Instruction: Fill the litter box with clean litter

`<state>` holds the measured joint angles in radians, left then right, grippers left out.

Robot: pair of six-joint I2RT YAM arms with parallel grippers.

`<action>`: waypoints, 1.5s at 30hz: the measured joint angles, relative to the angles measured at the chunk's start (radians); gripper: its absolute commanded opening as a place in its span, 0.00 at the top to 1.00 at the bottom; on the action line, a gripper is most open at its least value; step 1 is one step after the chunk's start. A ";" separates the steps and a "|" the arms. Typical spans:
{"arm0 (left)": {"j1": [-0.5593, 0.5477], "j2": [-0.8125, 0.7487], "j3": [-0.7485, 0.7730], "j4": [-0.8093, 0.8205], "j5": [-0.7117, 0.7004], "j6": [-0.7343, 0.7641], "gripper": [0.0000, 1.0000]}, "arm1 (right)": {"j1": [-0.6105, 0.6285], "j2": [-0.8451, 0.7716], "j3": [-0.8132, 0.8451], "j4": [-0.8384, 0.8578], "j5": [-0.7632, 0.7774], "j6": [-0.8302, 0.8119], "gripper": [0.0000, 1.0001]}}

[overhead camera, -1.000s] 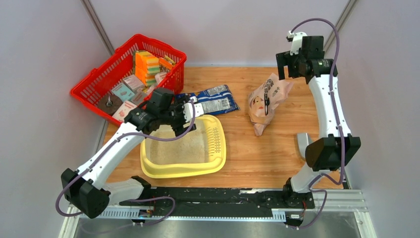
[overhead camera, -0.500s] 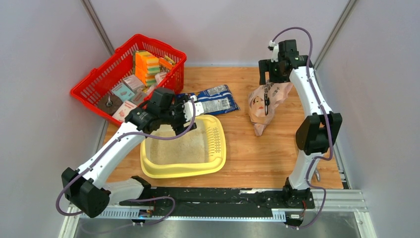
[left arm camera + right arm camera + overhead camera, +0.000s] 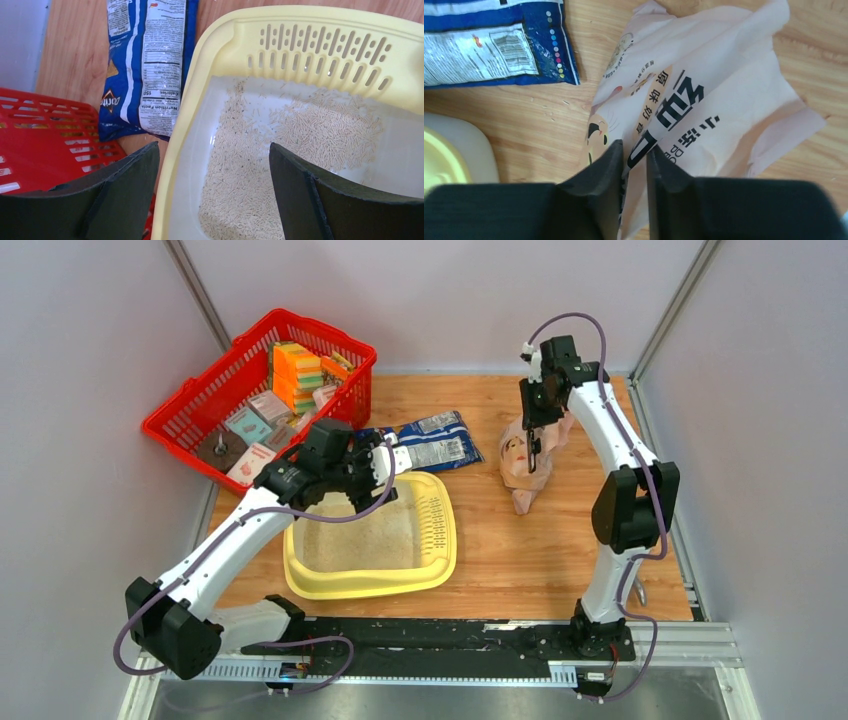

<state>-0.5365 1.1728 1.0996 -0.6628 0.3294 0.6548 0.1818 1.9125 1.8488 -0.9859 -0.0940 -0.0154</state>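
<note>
The pale-yellow litter box (image 3: pixel 442 540) lies left of centre with a thin layer of pale beige litter (image 3: pixel 365 535) in it. My left gripper (image 3: pixel 375 482) is open over the box's far-left corner. In the left wrist view its jaws straddle the rim (image 3: pixel 320 30), one finger outside and one over the litter (image 3: pixel 280 150). The tan litter bag (image 3: pixel 520 455) lies on the table at the right. My right gripper (image 3: pixel 533 430) is shut on a fold of that bag (image 3: pixel 704 100), pinched between the fingers (image 3: pixel 634 170).
A blue-and-white printed bag (image 3: pixel 430 443) lies just behind the box and also shows in the wrist views (image 3: pixel 145 65) (image 3: pixel 489 45). A red mesh basket (image 3: pixel 210 410) of packets stands at the back left. Walls close both sides.
My right arm has swung in from the back right and come down onto the tan bag. The left arm and the box have not moved.
</note>
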 measured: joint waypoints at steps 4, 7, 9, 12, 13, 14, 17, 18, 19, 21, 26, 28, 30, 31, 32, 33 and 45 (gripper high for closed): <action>0.000 0.000 0.000 0.002 0.001 -0.003 0.12 | 0.002 -0.001 -0.015 0.006 -0.036 -0.098 0.92; 0.000 0.004 0.000 0.002 0.000 -0.006 0.13 | 0.014 -0.002 -0.017 0.003 -0.095 -0.201 0.97; 0.000 0.013 0.000 0.001 0.000 -0.009 0.13 | 0.029 -0.003 -0.017 -0.010 -0.127 -0.280 1.00; 0.000 0.031 0.001 0.001 0.000 -0.018 0.13 | 0.054 -0.011 -0.017 -0.051 -0.157 -0.397 1.00; 0.000 0.037 0.001 0.001 0.000 -0.021 0.13 | 0.062 -0.019 -0.017 -0.077 -0.167 -0.443 1.00; 0.000 0.042 0.001 0.001 0.000 -0.022 0.13 | 0.066 -0.030 -0.017 -0.103 -0.173 -0.493 1.00; 0.000 0.049 0.001 0.001 0.000 -0.025 0.13 | 0.069 -0.066 -0.021 -0.181 -0.202 -0.647 1.00; 0.000 0.050 0.001 0.001 0.000 -0.026 0.13 | 0.069 -0.080 -0.026 -0.211 -0.215 -0.705 1.00; 0.000 0.053 0.001 0.001 0.001 -0.027 0.13 | 0.068 -0.097 -0.032 -0.243 -0.229 -0.766 1.00; 0.000 0.056 0.001 0.001 0.001 -0.029 0.13 | 0.066 -0.129 -0.047 -0.299 -0.245 -0.880 1.00; 0.000 0.072 0.014 0.001 0.000 -0.032 0.13 | 0.058 -0.154 -0.053 -0.384 -0.226 -1.070 1.00; 0.000 0.080 0.024 0.002 0.001 -0.034 0.14 | 0.055 -0.154 -0.053 -0.384 -0.225 -1.126 1.00; 0.000 0.086 0.032 0.001 0.001 -0.040 0.14 | 0.055 -0.154 -0.053 -0.377 -0.229 -1.165 1.00; 0.000 0.089 0.036 0.002 0.001 -0.041 0.14 | 0.060 -0.154 -0.053 -0.365 -0.230 -1.183 1.00; 0.000 0.093 0.042 0.002 0.001 -0.044 0.13 | 0.068 -0.154 -0.053 -0.350 -0.230 -1.198 1.00; 0.000 0.096 0.046 0.002 0.001 -0.045 0.14 | 0.074 -0.153 -0.053 -0.338 -0.230 -1.207 1.00; 0.000 0.126 0.081 -0.001 -0.014 -0.047 0.14 | 0.182 -0.037 0.029 -0.063 -0.143 -1.004 1.00</action>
<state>-0.5365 1.2984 1.1809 -0.6636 0.3153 0.6075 0.3637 1.8755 1.8778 -1.0492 -0.2367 -1.0195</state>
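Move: The right hand's half-closed fingers already straddle the upper fold of the litter bag, whose middle lies about 3 cm back of them, level sideways and some 8 cm below. From that hand the blue bag is about 22 cm left, 1 cm back and 12 cm down, and the litter box some 33 cm left, 19 cm back and 10 cm down. From the left hand the litter bag is roughly 31 cm right, 10 cm ahead, 14 cm below. Drawing back about 10 cm with a little leftward swing, the right hand finishes shutting its fingers, pinches the litter bag's fold and turns roughly 65 degrees counter-clockwise, rising some 2 cm. Then it swings forward and left over the blue bag's side of the table, still pinching the litter bag. The open left hand sinks slightly and eases forward 2 cm above the litter box. ##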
